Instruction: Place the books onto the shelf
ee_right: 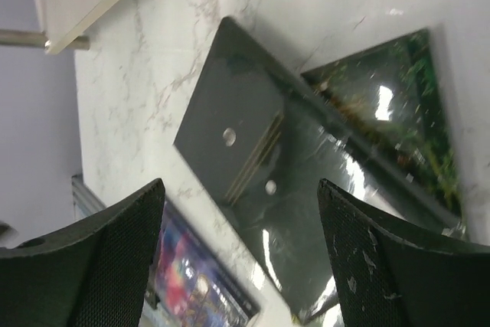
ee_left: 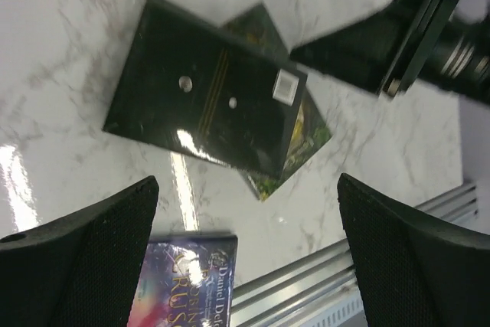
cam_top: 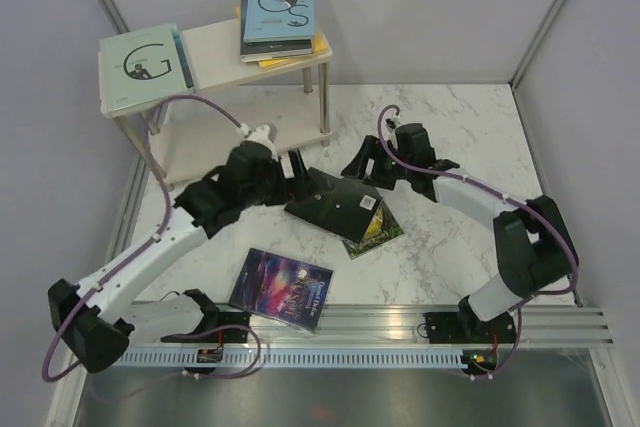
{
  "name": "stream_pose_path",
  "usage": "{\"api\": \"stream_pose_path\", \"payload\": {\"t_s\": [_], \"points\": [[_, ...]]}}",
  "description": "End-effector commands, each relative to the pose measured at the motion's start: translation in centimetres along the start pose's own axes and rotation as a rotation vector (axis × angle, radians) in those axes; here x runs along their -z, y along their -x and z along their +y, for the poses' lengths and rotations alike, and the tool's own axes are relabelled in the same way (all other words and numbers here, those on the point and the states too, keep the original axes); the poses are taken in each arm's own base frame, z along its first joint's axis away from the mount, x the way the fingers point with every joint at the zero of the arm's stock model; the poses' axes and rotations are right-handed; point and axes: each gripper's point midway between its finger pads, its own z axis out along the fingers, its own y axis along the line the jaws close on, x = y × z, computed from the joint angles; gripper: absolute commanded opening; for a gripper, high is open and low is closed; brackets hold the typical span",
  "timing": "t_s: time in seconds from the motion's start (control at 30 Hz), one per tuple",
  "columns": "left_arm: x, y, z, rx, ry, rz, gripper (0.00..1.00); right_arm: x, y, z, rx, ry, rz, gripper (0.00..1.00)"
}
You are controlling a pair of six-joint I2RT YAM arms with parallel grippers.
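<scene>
A black book (cam_top: pixel 335 205) lies flat on the marble, overlapping a green-gold book (cam_top: pixel 378 231). A purple galaxy book (cam_top: pixel 282 289) lies near the front rail. On the cream shelf (cam_top: pixel 215 47) at the back left rest a pale teal book (cam_top: pixel 145 65) and a stack topped by a light blue book (cam_top: pixel 280 9), with a yellow one (cam_top: pixel 318 50) lowest. My left gripper (cam_top: pixel 303 179) hovers open at the black book's left end, my right gripper (cam_top: pixel 362 173) open at its far right corner. Wrist views show the black book (ee_left: pixel 207 105) (ee_right: pixel 253 181) beyond the empty left gripper (ee_left: pixel 246 189) and right gripper (ee_right: pixel 241 189).
The aluminium rail (cam_top: pixel 400 325) runs along the near table edge. Grey walls (cam_top: pixel 450 7) close in the back and sides. One of the shelf's metal legs (cam_top: pixel 323 97) stands just behind the gap between both grippers. The right gripper (ee_left: pixel 413 36) shows in the left wrist view, close to the green-gold book (ee_left: pixel 310 135).
</scene>
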Motion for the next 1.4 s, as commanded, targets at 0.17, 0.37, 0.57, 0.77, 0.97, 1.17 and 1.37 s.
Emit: {"api": "stream_pose_path", "payload": {"t_s": [0.17,0.37,0.57,0.77,0.97,1.17,1.37], "points": [[-5.8,-12.7,0.8,0.096,0.006,0.186,1.0,-6.2,1.2,-2.6,0.028,0.002,0.03,0.82],[-8.3,-14.7,3.3,0.145,0.052,0.14,1.0,-8.2,-1.8,-6.0,0.013,-0.041,0.117,0.81],[-11.2,-16.5,5.1,0.142,0.111,0.137,1.0,-9.0,-3.7,-8.9,0.009,-0.09,0.148,0.81],[-14.0,-18.1,7.3,0.158,0.15,0.191,0.89,-8.2,-7.0,-8.7,-0.064,-0.001,0.217,0.78],[-15.7,-20.6,9.6,0.194,0.16,0.263,0.65,-5.8,-12.0,-7.2,-0.2,0.156,0.322,0.73],[-16.8,-22.1,10.1,0.207,0.149,0.314,0.53,-4.1,-15.6,-6.0,-0.255,0.243,0.397,0.7],[-17.4,-22.6,10.4,0.202,0.15,0.323,0.51,-3.6,-16.0,-5.6,-0.274,0.274,0.391,0.48]]}}
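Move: The black book lies about 11 cm to the right of the left hand, some 5 cm ahead and 25 cm below. From the right hand the same book is roughly 11 cm to the left, 3 cm back and 11 cm below. The yellow-green book peeps out from under it, its middle about 8 cm to the right of the black book's and 2 cm nearer. The Robinson Crusoe book is 13 cm left of the black book and 20 cm nearer. Both hands come to straddle opposite long edges of the black book, each with one finger over the cover and one outside. The left drops some 24 cm, drawing back before easing forward and right, tips about 15 degrees further down and half closes on the left edge. The right dips 8 cm going forward, then draws back about 6 cm at the spine, rolling some 20 degrees, its fingers narrowing. ##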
